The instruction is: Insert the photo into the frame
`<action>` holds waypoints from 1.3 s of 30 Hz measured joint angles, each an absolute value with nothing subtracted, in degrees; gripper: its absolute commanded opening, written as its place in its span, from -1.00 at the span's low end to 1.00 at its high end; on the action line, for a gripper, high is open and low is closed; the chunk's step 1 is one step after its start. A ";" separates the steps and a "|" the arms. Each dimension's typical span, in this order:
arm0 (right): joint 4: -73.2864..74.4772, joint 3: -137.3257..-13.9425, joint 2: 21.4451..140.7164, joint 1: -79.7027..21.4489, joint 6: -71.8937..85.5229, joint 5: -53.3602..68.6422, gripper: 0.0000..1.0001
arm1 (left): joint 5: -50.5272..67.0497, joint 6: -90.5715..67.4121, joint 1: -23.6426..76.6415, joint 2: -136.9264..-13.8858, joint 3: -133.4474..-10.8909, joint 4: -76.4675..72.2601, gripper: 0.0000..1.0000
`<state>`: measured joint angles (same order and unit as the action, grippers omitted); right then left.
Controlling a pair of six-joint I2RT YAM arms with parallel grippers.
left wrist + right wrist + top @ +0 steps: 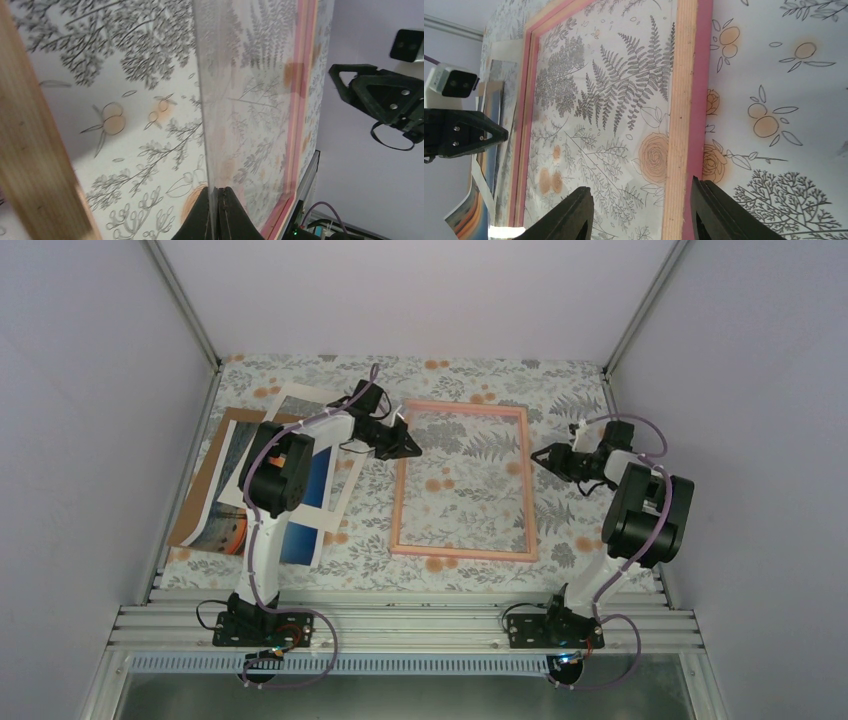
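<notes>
The pink frame (527,480) lies flat mid-table, and the floral cloth shows through it. My left gripper (410,445) is at the frame's upper left rail, shut on the edge of a clear pane (245,100) that stands tilted up from the frame (302,100). My right gripper (540,458) is open, with its jaws on either side of the frame's right rail (686,100). The photo (222,525), orange and blue, lies at the left, partly under the left arm and a white mat (335,495). Its corner (466,217) also shows in the right wrist view.
A brown backing board (205,475) lies under the photo by the left wall. White walls close in the table on three sides, with metal posts in the far corners. An aluminium rail (400,625) carrying both arm bases runs along the near edge.
</notes>
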<state>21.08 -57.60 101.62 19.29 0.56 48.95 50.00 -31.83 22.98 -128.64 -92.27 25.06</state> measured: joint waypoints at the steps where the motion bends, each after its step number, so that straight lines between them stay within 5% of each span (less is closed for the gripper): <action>1: 20.95 -57.45 101.62 19.18 0.56 48.95 -0.02 | 50.15 -31.79 22.98 -128.64 -92.62 25.08 -0.95; 29: 5.10 -51.99 108.20 13.15 14.20 50.76 0.03 | 37.36 -14.94 18.17 -143.31 -116.60 33.10 -0.95; 39: 2.63 -54.52 110.17 9.10 18.46 53.17 0.13 | 43.05 -13.96 16.08 -143.11 -121.27 31.86 -0.95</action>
<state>2.63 -54.52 110.17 9.10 18.46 53.17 43.05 -13.96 16.08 -143.11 -121.27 31.86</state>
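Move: Holding what looks like a clear sheet, the left hand is over the frame: its middle is about 12 cm to the right, 8 cm back and 4 cm lower. The mat lies some 30 cm left and level, the sunset print about 35 cm left and 10 cm back, both 5 cm lower. For the right hand, the right rail's middle is about 7 cm back, straight across and 4 cm below. Carrying its pinch forward about 13 cm and some 4 cm left, towards the frame's far left corner, the left hand first lifts, dips, then rises again, rolling about 25 degrees so its forward side lifts. The right hand sinks about 3 cm astride the right rail, first easing back, then forward and left, its outer finger pushing the rail some 7 cm left. ##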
